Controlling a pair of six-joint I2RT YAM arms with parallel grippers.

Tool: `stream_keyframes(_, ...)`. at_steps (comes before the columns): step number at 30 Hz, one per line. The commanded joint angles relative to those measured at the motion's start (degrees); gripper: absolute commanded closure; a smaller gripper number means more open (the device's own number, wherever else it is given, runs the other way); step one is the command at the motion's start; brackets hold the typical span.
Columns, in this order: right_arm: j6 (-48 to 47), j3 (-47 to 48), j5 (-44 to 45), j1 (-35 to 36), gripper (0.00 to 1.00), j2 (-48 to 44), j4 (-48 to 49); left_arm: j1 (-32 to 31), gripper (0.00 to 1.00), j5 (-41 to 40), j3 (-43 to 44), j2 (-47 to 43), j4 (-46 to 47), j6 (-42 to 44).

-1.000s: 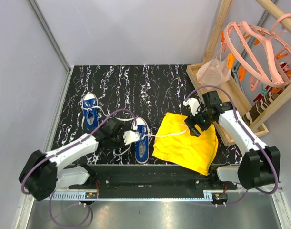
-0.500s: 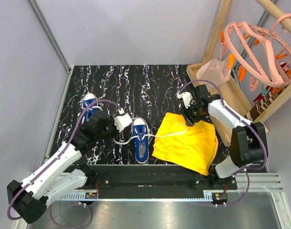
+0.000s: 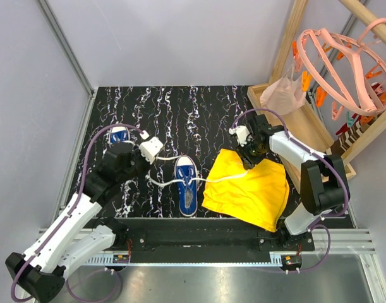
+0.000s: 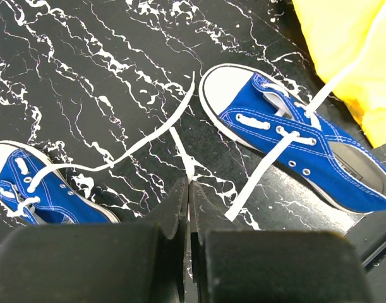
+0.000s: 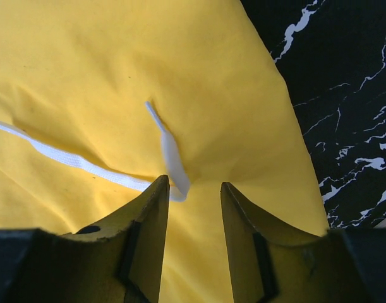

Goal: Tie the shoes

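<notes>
Two blue shoes with white toe caps lie on the black marbled table. One shoe (image 3: 186, 184) (image 4: 294, 145) is at the centre front. The other shoe (image 3: 119, 134) (image 4: 35, 197) sits at the left, partly under my left arm. My left gripper (image 3: 146, 156) (image 4: 188, 184) is shut on a white lace (image 4: 180, 148) between the two shoes. A long lace (image 3: 221, 177) (image 5: 66, 159) runs from the centre shoe onto the yellow cloth (image 3: 249, 189). My right gripper (image 3: 247, 156) (image 5: 194, 183) hovers open over its folded end (image 5: 172, 154), which lies at the left finger's tip.
A wooden rack (image 3: 306, 129) stands at the right edge of the table with pink hangers (image 3: 344, 63) and a pink bag (image 3: 282, 95) above it. Grey walls close the left and back sides. The yellow cloth (image 5: 243, 95) fills most of the right wrist view.
My left arm has drawn back to the left and away from the centre shoe, staying shut. My right gripper has shifted to the cloth's upper edge and its jaws have narrowed.
</notes>
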Motion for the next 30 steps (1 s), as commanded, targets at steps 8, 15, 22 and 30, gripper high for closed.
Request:
stream_keyframes(8, -0.1, -1.0, 1.4, 1.6, 0.67, -0.5, 1.6, 0.8, 1.00, 0.2, 2.1, -1.2, 3.0, -1.6)
stream_keyframes(15, 0.6, 6.2, -3.6, 1.6, 1.00, -4.7, -1.4, 0.8, 1.00, 9.2, 2.7, -5.7, 2.0, 3.1)
stream_keyframes(22, 12.1, 18.6, -19.6, 5.9, 1.00, -5.7, 2.1, 0.8, 1.00, 19.0, 0.0, -14.3, 1.2, 11.6)
stream_keyframes(30, 21.7, 25.7, -25.1, 24.4, 1.00, 1.0, 12.9, 0.7, 1.00, 29.2, -1.0, -22.4, -8.6, 28.5)
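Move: The white lace end on the yellow cloth lies just off the right fingertips, about 1 cm left and 1 cm below. From that hand the middle of the cloth is some 7 cm back, straight below its line, and the near shoe 24 cm left and 6 cm back. The left hand already holds this shoe's other lace; the near shoe is about 12 cm right, level ahead, 15 cm below, the right hand's lace end 35 cm right, 6 ahead, 17 below. Left by barely a centimetre, then down onto the lace end: the right hand shuts its half-open fingers and pinches it, then sweeps fast up and left, nearly 20 cm each way, towards the near shoe, fingers swinging to point left. The left hand, still gripping its lace, then draws back and up about 7 cm each, turning clockwise with fingertips lifting. ##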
